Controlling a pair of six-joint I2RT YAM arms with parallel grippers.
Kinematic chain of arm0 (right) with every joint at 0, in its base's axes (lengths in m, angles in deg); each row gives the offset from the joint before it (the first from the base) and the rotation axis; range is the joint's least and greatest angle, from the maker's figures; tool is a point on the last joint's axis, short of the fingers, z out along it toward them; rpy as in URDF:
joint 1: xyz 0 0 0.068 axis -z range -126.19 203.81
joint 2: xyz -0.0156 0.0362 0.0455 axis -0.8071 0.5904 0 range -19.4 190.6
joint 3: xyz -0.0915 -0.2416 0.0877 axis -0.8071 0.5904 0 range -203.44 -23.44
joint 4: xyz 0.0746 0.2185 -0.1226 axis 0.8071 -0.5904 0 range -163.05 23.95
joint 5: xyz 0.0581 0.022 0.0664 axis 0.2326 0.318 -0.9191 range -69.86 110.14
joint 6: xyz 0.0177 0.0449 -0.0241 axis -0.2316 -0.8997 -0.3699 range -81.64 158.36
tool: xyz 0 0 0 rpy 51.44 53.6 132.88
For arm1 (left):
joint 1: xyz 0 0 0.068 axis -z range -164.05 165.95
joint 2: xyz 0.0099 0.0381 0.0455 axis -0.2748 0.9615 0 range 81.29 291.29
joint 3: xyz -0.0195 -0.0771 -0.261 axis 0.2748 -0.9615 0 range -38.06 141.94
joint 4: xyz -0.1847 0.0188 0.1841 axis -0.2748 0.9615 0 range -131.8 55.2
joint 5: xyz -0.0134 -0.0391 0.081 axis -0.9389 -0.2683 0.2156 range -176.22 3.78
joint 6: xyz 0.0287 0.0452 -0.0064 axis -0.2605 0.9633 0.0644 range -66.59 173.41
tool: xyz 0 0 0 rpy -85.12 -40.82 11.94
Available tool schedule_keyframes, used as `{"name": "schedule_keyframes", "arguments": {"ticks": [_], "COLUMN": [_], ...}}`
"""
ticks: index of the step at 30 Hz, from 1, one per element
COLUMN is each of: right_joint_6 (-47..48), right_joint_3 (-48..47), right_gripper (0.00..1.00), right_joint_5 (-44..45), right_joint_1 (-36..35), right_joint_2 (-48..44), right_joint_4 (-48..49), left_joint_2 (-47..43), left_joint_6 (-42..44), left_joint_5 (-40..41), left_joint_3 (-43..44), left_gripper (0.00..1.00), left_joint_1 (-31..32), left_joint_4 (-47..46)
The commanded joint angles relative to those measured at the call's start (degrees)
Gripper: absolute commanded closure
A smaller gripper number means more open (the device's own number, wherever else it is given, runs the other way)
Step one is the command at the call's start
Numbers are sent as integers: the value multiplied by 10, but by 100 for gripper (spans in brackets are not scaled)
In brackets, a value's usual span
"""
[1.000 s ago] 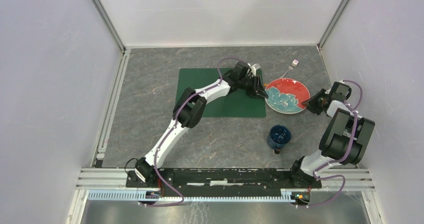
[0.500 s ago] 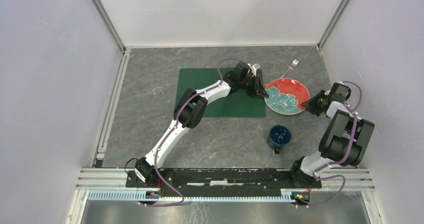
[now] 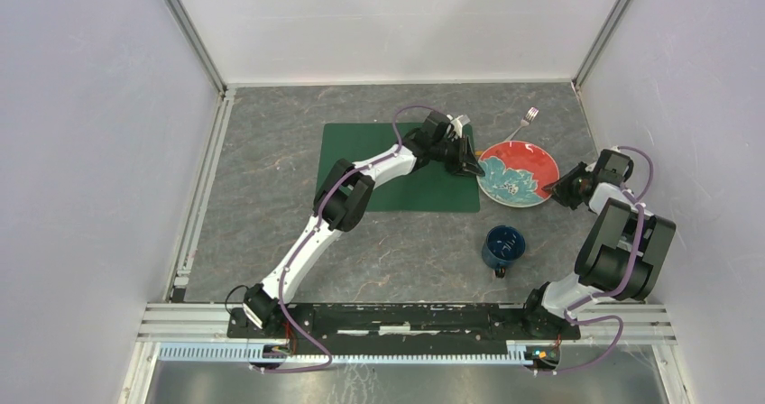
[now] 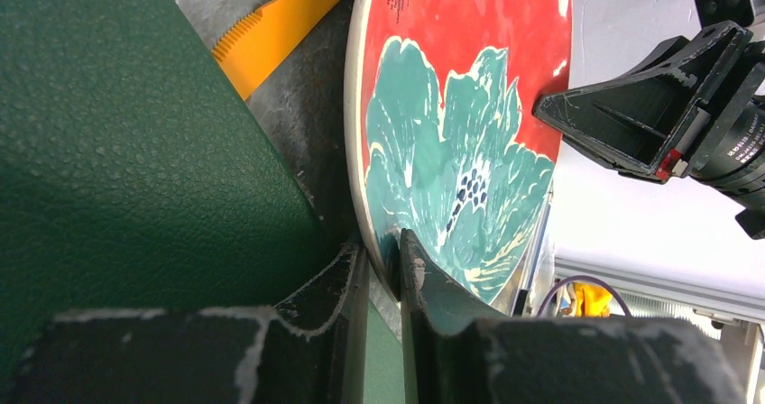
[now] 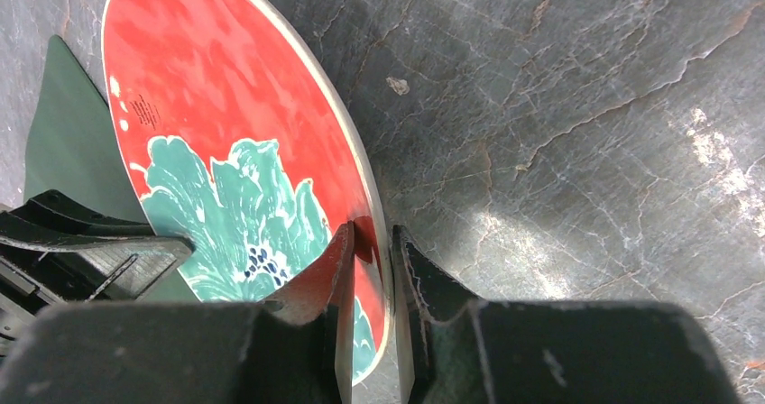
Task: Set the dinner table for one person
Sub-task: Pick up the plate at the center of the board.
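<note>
A red plate (image 3: 518,172) with a teal flower lies on the dark grey dinner table (image 3: 271,242), just right of the green placemat (image 3: 379,165). My left gripper (image 3: 471,165) is shut on the plate's left rim. In the left wrist view its jaws (image 4: 383,260) pinch the rim of the plate (image 4: 451,106). My right gripper (image 3: 557,188) is shut on the opposite rim. In the right wrist view, one finger of the right gripper (image 5: 372,251) lies over the plate (image 5: 225,124) and the other under it.
A metal fork (image 3: 523,123) lies behind the plate. A blue mug (image 3: 502,246) stands in front of it. An orange serrated utensil (image 4: 280,30) shows beside the plate's far rim in the left wrist view. Grey walls close in the table on three sides.
The left gripper's jaws have closed in on the plate's left rim. The arms, the plate, the mug and the fork keep their places.
</note>
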Motion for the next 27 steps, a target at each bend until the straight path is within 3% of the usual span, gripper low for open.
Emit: {"name": "schedule_keyframes", "arguments": {"ticks": [1,12,27], "right_joint_6": [19,2,-2], "right_joint_3": [-6,-77,-190], "right_gripper": [100,100,100], "right_joint_5": [6,-79,-165], "right_joint_1": [0,-23,-120], "right_joint_2": [3,42,98], "right_joint_4": [-11,16,16], "left_joint_2": [-18,-47,-80], "left_joint_6": [50,79,117], "left_joint_5": [24,46,78], "left_joint_3": [-5,-4,-5], "left_gripper": [98,98,98], "left_joint_1": [4,3,-1], "left_joint_4": [0,22,58]}}
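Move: The left hand pinches the plate's left rim and the right hand its near right rim. The board's middle lies about 20 cm left and 2 cm ahead of the left hand, and some 37 cm left and 6 cm ahead of the right. From the left hand, the fork, partly under the plate, is about 11 cm ahead and 8 cm right; the mug stands 18 cm back and 5 cm right. Both hands keep their pinch on the plate's opposite rims and, after a slow start, carry it forward and to the left, over the fork; the left hand goes about 5 cm and stays low against the board's right edge. The right hand goes farther, some 8 cm forward and left, while rising about 3 cm to lift its side of the plate, and both wrists turn counter-clockwise, the right by roughly 10 degrees. ##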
